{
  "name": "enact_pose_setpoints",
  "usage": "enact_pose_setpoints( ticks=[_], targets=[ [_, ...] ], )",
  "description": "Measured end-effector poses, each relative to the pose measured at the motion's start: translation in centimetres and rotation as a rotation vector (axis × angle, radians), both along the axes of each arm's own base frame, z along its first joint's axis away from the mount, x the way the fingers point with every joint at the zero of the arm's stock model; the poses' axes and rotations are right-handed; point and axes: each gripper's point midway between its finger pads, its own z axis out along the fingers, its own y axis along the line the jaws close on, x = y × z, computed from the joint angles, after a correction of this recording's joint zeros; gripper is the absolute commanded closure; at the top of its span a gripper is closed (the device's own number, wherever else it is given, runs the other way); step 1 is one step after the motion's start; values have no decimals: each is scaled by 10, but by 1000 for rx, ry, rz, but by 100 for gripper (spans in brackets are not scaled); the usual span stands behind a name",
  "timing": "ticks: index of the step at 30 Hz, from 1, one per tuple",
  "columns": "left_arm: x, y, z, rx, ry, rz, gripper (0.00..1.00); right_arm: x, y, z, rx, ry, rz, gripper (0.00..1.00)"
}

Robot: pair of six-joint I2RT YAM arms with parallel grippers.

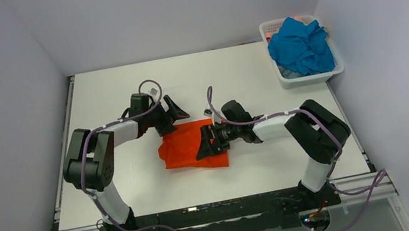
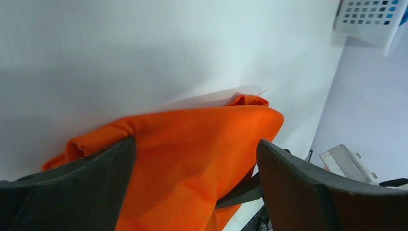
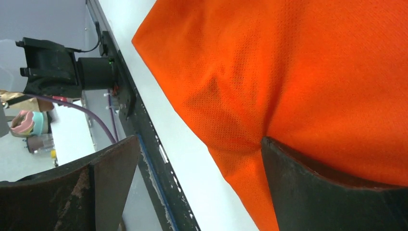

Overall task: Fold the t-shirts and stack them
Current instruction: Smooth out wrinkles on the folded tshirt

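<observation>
The orange t-shirt (image 1: pixel 186 150) lies folded into a small rectangle on the white table. My left gripper (image 1: pixel 174 116) is at its far edge, open, with the cloth (image 2: pixel 192 144) lying between the spread fingers (image 2: pixel 72 192). My right gripper (image 1: pixel 206 144) is over the shirt's right part, open. In the right wrist view one finger (image 3: pixel 327 192) presses on the orange cloth (image 3: pixel 298 72) and the other shows against the black rail past the table's edge. The teal t-shirt (image 1: pixel 301 46) lies crumpled in the white basket (image 1: pixel 337 70) at the far right.
The basket's mesh corner (image 2: pixel 368 19) shows at the top right of the left wrist view. The black front rail (image 3: pixel 144 139) of the table runs some way in front of the shirt's near edge. Grey walls enclose the table on the left, back and right.
</observation>
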Motion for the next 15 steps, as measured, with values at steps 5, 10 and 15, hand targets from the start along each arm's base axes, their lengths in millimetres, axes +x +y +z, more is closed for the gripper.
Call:
enact_pose_setpoints(
  ticks=[5,10,15],
  targets=[
    [16,-11,4,-65,-24,-31,1,8,5,2,-1,-25,-9,0],
    [15,-8,13,-46,-51,-40,1,20,-4,9,-84,-123,-60,0],
    [2,5,69,19,-208,-61,1,47,-25,68,-104,-341,-226,0]
  ],
)
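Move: The folded orange shirt's middle lies about 9 cm back from the left hand and 3 cm to its right, some 3 cm lower. From the right hand it is roughly 5 cm ahead, 1 cm to the left and 3 cm lower. The white basket with the blue shirt stands about 27 cm ahead of the right hand and 38 cm to its right. Forward first, the left hand slides its open fingers barely 2 cm over the shirt's far left part, slightly rightward, then lifts off about 7 cm while easing back. The right hand, its far finger pressed into the shirt, strokes a little forward, then rises about 7 cm, going forward and drifting right, fingertips swinging up some 20 degrees and clockwise. Both grippers stay wide open. ##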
